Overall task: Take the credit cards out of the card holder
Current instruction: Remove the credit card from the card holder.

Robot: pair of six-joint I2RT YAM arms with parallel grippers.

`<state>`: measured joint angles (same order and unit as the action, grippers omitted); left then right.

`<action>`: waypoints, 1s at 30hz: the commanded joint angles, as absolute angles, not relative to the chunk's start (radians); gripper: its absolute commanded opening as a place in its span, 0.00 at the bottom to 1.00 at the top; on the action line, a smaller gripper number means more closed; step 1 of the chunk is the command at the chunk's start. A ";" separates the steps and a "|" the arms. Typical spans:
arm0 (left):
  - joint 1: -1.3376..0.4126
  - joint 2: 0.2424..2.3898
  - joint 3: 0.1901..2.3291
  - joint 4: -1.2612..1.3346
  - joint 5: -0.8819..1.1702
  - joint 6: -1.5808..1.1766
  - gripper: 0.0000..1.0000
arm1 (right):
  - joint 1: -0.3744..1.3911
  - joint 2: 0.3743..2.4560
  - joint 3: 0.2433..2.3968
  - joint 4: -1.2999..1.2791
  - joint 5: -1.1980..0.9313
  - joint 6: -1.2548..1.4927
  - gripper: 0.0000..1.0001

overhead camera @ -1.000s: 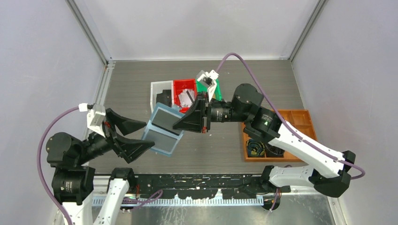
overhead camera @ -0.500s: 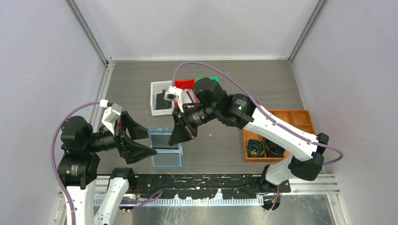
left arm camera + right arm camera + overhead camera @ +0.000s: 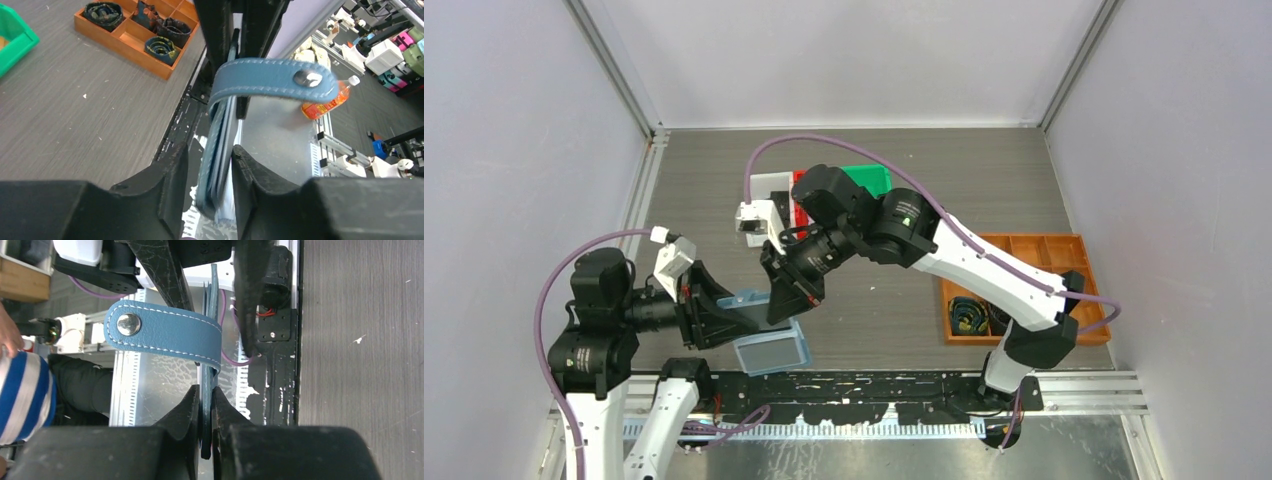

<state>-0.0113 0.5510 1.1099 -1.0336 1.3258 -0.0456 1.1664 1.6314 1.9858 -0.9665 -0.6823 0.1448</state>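
The blue card holder (image 3: 774,350) hangs in the air over the table's near edge, between both grippers. My right gripper (image 3: 781,310) is shut on a thin blue flap of it (image 3: 205,390). My left gripper (image 3: 749,312) straddles the folded body (image 3: 216,130); one finger touches it and a slim gap stays at the other finger (image 3: 172,180). The snap tab (image 3: 272,82) curls over the top, and its stud also shows in the right wrist view on the tab (image 3: 160,332). The credit cards (image 3: 226,197) show only as thin pale edges tucked between the covers.
White bin (image 3: 767,182), red bin (image 3: 800,190) and green bin (image 3: 869,177) stand at mid-table behind the right arm. An orange wooden tray (image 3: 1044,255) with coiled black cables sits at the right. The black front rail (image 3: 864,385) runs just below the holder.
The right arm swung left and towards the near edge, carrying the holder down. The holder tilted a little. The left jaws narrowed around it.
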 commanded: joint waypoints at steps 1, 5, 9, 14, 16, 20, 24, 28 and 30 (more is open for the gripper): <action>-0.009 0.545 1.124 -1.048 1.363 0.016 0.31 | 1.199 1.666 2.103 -1.036 -0.669 0.079 0.01; -0.009 0.532 1.121 -1.046 1.362 0.035 0.13 | 1.199 1.654 2.088 -0.991 -0.675 0.083 0.20; -0.009 0.524 1.124 -1.010 1.368 0.011 0.00 | 1.186 1.523 1.872 -0.713 -0.707 0.170 0.51; -0.009 0.496 1.083 -0.733 1.362 -0.271 0.00 | 1.091 1.298 1.333 0.159 -0.746 0.629 0.61; -0.009 0.480 1.059 -0.604 1.334 -0.401 0.00 | 1.064 1.248 1.183 0.408 -0.688 0.777 0.62; -0.009 0.455 1.009 -0.357 1.221 -0.639 0.00 | 1.059 1.223 1.014 0.700 -0.591 0.982 0.63; -0.009 0.426 0.940 -0.175 1.062 -0.827 0.00 | 1.061 1.231 0.937 0.832 -0.544 1.078 0.67; -0.009 0.424 0.933 -0.180 0.985 -0.853 0.00 | 1.069 1.227 0.893 0.877 -0.507 1.095 0.68; -0.009 0.417 0.926 -0.186 0.967 -0.854 0.00 | 1.071 1.221 0.882 0.877 -0.487 1.092 0.66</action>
<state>-0.0120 0.4358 0.9230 -0.3248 1.0828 -0.7597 1.0592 1.2507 0.8948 0.7071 -0.5442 1.0283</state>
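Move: The card holder, hanging open, is still pinched by the right hand, its middle about 1 cm left, 2 cm back and 3 cm below. Its left edge stands between the left hand's open fingers, the middle some 3 cm right of that hand, 1 cm back and 1 cm below. From the left hand the white bin is roughly 33 cm ahead and 1 cm left, the red bin 33 cm ahead and 8 cm right, both about 33 cm below. The card holder changes hands: the left fingers shut on its left part, then the right fingers let go and open wide. The left hand, after easing back barely 1 cm, carries the holder about 5 cm forward and 4 cm up, turning some 20 degrees counter-clockwise with a slight upward tilt. The right hand dips, then goes about 4 cm forward and rises, its wrist swinging round until the open fingers point nearly level to the left, straddling the right edge. ##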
